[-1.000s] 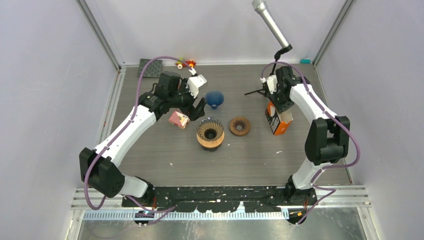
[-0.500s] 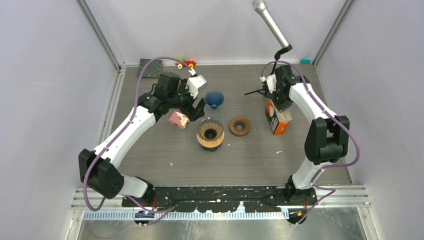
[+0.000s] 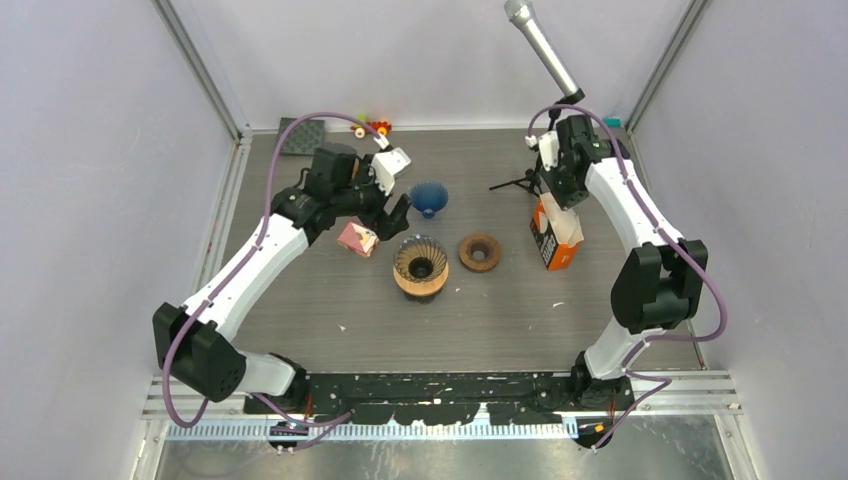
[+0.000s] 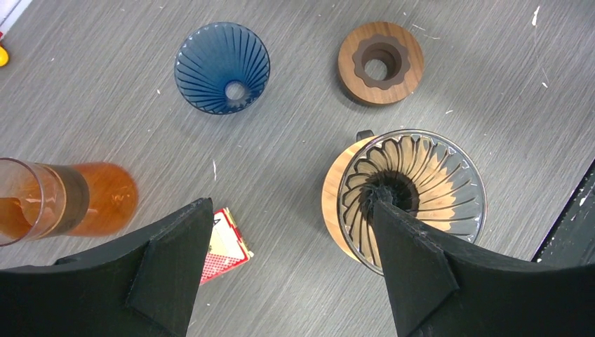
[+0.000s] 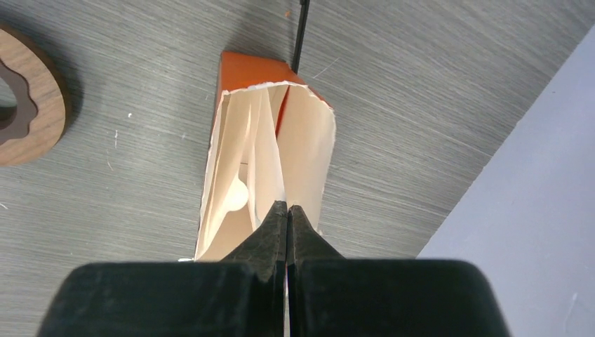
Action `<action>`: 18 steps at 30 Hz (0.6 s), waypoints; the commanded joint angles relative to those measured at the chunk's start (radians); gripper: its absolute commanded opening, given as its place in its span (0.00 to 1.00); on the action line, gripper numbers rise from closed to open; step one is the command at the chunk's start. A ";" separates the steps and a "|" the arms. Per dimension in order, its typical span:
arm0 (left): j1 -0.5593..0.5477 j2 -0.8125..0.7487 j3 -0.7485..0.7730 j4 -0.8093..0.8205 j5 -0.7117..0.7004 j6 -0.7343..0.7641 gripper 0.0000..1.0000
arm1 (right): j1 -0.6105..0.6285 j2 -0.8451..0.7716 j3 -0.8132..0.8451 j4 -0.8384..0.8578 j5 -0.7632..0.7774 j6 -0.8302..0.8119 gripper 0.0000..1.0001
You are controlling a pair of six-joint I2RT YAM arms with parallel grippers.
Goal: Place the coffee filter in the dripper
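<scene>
An orange box [image 3: 556, 238] of pale paper coffee filters [image 5: 238, 161] stands at the right of the table. My right gripper [image 5: 288, 207] hangs just above its torn-open top, shut, with the edge of one filter sheet running up into the pinched tips. In the top view this gripper [image 3: 551, 190] sits behind the box. A clear ribbed dripper [image 3: 420, 265] on a wooden base stands mid-table. My left gripper [image 4: 291, 209] hovers open over the bare table beside that dripper [image 4: 410, 196], holding nothing.
A blue ribbed cone [image 3: 428, 197] and a wooden ring [image 3: 480, 252] lie near the dripper. A red-and-white packet [image 3: 356, 239] lies under the left gripper, an orange glass cup [image 4: 63, 203] to its left. A microphone on a tripod [image 3: 545, 50] stands behind the box.
The right gripper's jaws have closed at the box's mouth, and it has risen and drawn back a little. The left arm has barely moved.
</scene>
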 commanded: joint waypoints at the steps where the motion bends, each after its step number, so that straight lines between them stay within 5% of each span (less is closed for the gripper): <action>1: 0.004 -0.018 0.026 0.057 0.006 -0.020 0.86 | 0.004 -0.090 0.076 -0.043 0.012 0.014 0.01; 18: 0.004 0.051 0.099 0.128 -0.046 -0.122 0.86 | 0.003 -0.251 0.170 -0.177 -0.006 0.008 0.00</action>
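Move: Just beneath the right hand, the filter box centres some 9 cm below and 2 cm back; the coffee filter is already pinched in the shut fingers. The dripper lies about 30 cm to this hand's left, 11 cm back and a little lower, with the wooden ring 15 cm left, 4 cm back and 14 cm down. From the left hand, the dripper is roughly 4 cm back, 5 cm right and 10 cm below. Drawing the pinched filter up out of the box, the right hand climbs about 9 cm, first almost straight, then easing back some 3 cm, while its fingertips tilt outward by about 10 degrees. The fingers keep their hold. The open, empty left hand drifts some 2 cm forward and right, rising slightly. ##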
